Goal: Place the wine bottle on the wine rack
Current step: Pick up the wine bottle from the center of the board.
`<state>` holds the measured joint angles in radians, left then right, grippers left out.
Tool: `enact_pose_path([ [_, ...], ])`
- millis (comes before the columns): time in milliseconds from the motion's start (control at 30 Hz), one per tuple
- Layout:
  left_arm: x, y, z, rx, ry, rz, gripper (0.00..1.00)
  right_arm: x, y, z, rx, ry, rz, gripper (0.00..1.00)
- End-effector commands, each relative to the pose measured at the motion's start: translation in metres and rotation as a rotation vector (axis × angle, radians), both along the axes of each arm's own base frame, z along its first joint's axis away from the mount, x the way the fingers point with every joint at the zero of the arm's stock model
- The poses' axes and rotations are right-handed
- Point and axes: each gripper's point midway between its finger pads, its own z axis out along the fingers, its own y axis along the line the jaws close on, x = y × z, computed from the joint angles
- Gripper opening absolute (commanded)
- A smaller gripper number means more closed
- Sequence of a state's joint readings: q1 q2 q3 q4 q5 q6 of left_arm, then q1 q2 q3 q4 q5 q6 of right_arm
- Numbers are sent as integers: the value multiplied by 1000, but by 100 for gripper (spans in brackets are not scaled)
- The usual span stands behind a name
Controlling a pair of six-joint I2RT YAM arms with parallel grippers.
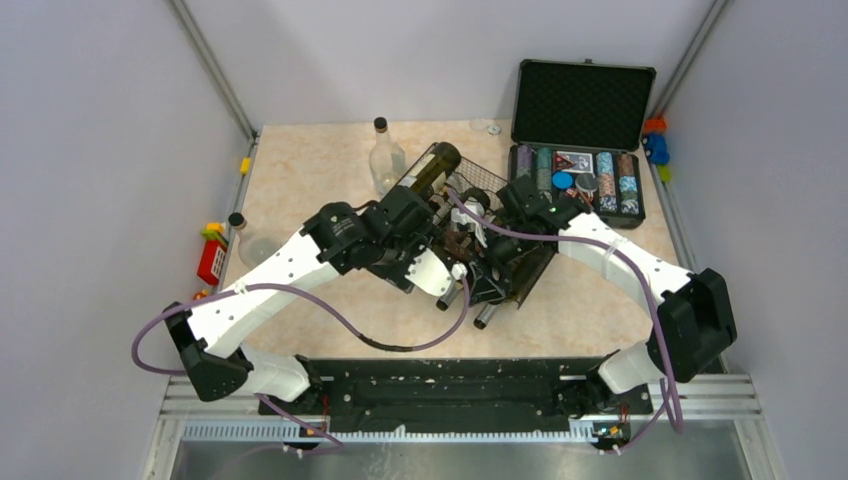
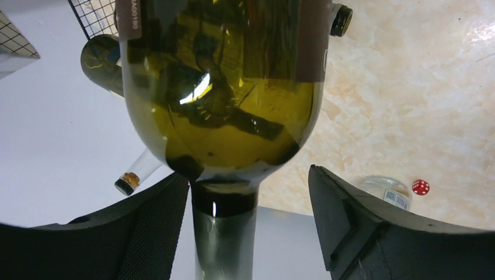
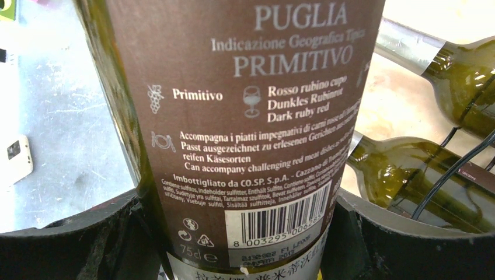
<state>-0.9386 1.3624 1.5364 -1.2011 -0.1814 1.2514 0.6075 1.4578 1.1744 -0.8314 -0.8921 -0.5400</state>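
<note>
The wine bottle (image 1: pixel 430 172) is dark green glass with a brown label and slants up over the black wire wine rack (image 1: pixel 482 180), where both arms meet. My right gripper (image 3: pixel 245 233) is shut on its labelled body (image 3: pixel 245 116), with both fingers against the glass. My left gripper (image 2: pixel 251 186) is open around the bottle's neck (image 2: pixel 225 233). Its left finger (image 2: pixel 157 221) touches the neck, while its right finger (image 2: pixel 344 216) stands apart. The rack's grid end (image 2: pixel 96 17) shows behind the bottle.
Three more green bottles (image 3: pixel 408 175) (image 3: pixel 467 87) lie in the rack, their necks (image 1: pixel 447 299) sticking out toward me. A clear bottle (image 1: pixel 385 160) stands behind the rack and another (image 1: pixel 250 240) stands at the left edge. An open black case (image 1: pixel 580 150) of chips sits right. A red die (image 2: pixel 420 186) lies nearby.
</note>
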Motion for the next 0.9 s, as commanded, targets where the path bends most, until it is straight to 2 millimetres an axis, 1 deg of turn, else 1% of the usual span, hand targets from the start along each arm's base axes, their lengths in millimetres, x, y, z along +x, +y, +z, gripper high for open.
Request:
enact_pose_path([
  [0,10,-9,3,-5,-48,-14,79,-1,20,37,142,-76,84,0],
  [167,13,-14,3,-17,-54,-13,76,-1,21,36,139,-73,88,0],
  [233,13,-14,2,-17,-54,-10,72,-1,21,36,140,-73,90,0],
  [333,14,-11,-2,-2,-54,4,65,-1,21,35,138,-73,92,0],
  [433,16,-9,-4,4,-60,21,62,-2,20,34,138,-76,95,0],
  [567,17,-7,-7,13,-64,32,55,-3,20,35,140,-76,100,0],
  [633,17,-6,-8,14,-65,38,48,-3,20,35,140,-78,102,0],
  [733,18,-3,-9,20,-68,50,34,-4,19,34,141,-83,103,0],
  [800,18,-1,-10,19,-69,58,22,-5,18,34,140,-84,103,0],
  [867,18,2,-10,15,-71,68,5,-4,18,33,137,-87,100,0],
])
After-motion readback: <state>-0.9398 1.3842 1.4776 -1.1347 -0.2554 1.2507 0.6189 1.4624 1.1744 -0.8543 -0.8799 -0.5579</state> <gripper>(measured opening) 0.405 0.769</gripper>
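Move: The wine bottle is in the right hand, slanting up forward-left, its middle about 4 cm ahead, 7 cm left and 5 cm above that hand. From the left hand, poised astride the neck with open fingers, the middle lies some 4 cm back, 6 cm right and 4 cm lower. The clear bottle stands about 13 cm ahead of the left hand, 4 cm left and 13 cm lower; the rack lies about 2 cm ahead, 14 cm right and 18 cm below. The left fingers close round the wine bottle's neck just at the shoulder, shutting about half their gap until they grip glass. Meanwhile that hand eases forward and down along the neck, some 1.5 cm each way, hardly turning. The right hand stays put and keeps its hold low on the label to steady the bottle. ##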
